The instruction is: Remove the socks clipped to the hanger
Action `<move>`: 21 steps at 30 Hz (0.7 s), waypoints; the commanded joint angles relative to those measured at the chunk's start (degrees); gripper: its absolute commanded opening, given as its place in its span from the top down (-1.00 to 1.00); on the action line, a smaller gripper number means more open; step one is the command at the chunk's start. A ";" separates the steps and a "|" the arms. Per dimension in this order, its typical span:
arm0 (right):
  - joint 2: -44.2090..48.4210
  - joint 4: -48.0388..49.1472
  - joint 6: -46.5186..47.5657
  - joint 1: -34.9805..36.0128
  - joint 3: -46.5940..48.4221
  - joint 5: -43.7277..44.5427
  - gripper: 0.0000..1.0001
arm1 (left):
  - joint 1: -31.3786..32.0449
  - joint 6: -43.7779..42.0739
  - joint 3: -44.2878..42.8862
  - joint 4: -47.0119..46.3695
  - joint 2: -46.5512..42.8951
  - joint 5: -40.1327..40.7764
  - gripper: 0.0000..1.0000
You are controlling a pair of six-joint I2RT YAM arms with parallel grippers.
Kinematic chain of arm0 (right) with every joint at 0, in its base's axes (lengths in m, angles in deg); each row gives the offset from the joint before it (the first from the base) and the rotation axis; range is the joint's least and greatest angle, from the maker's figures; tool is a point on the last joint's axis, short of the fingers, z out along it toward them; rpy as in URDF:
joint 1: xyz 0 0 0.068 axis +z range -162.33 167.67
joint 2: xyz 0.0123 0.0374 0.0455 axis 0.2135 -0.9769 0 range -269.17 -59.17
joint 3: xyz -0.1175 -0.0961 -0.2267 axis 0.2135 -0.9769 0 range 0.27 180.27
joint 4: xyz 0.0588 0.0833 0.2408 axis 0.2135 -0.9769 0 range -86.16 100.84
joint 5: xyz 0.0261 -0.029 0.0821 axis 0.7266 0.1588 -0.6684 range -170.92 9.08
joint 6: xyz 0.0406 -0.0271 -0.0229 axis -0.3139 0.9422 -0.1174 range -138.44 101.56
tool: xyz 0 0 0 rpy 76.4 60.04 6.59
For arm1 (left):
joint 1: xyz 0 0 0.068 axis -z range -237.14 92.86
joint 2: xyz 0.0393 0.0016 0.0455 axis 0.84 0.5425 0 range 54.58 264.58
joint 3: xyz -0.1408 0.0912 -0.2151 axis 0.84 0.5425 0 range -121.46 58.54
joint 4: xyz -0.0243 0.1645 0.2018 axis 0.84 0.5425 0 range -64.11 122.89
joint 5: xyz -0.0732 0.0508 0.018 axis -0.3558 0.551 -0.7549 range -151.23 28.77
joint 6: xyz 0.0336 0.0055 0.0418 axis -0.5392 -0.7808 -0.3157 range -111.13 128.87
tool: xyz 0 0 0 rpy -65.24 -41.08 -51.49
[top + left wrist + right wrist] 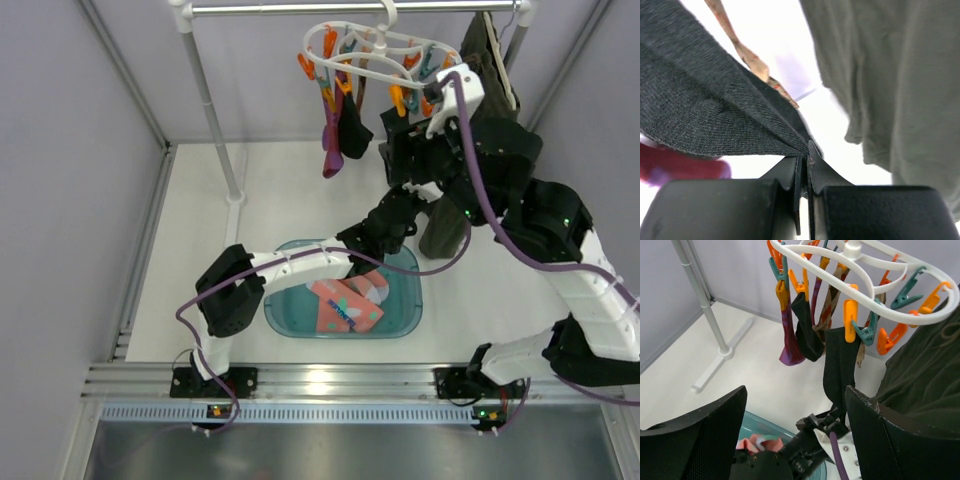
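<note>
The white ring hanger [372,50] [875,289] hangs from the rail with orange and teal clips. Clipped to it are a purple-orange sock [788,335], a short black sock [807,335], an argyle sock [830,302] and a long black sock [840,365]. My left gripper [804,152] [832,417] is shut on the lower end of the long black sock [715,115], which is stretched taut. My right gripper [795,388] [398,150] is open just below the hanger, with the long black sock between its fingers.
A teal basin [412,300] on the table holds pink dotted socks [345,305]. A dark olive garment [495,60] [925,370] [900,75] hangs right of the hanger. The rack's pole [210,110] and foot [720,362] stand at the left.
</note>
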 commanded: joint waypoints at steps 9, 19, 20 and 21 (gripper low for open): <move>-15.93 5.20 3.37 -8.07 10.31 1.34 -0.25 | 0.14 -2.82 -1.46 0.83 -0.96 7.41 1.00; -22.80 11.26 5.38 -11.86 12.78 11.88 -0.10 | 0.14 -3.69 -2.52 0.74 -0.43 7.06 1.00; -23.24 11.88 5.74 -12.04 12.78 12.59 -0.10 | 0.14 -3.78 -2.52 0.74 -0.60 6.89 1.00; -23.94 12.33 6.09 -12.39 12.78 13.21 -0.10 | 0.14 -3.78 -2.43 0.74 -0.78 6.71 1.00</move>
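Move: The orange clip on the black sock is about 18 cm ahead of the right hand, some 3 cm to its left and 4 cm below; a teal clip sits just right of it. Left of the orange clip hang the second black sock, about 9 cm away, and the purple sock, some 13 cm away, both reaching lower; the trousers hang 13 cm to its right. From the left hand, the clip is about 15 cm above and 5 cm left, neither ahead nor back. The right hand reaches about 14 cm forward towards the orange clip on the black sock, sinking some 5 cm and bowing slightly left on the way before easing off, while it swings about 20 degrees clockwise, rolls its left side down a little and narrows its open fingers until the tips stand either side of the clip, with no grip on it to be seen yet. Below, the left hand keeps its shut pinch on the black sock's lower part and shifts about 2 cm to the left, turning slightly counter-clockwise, then holds there. ##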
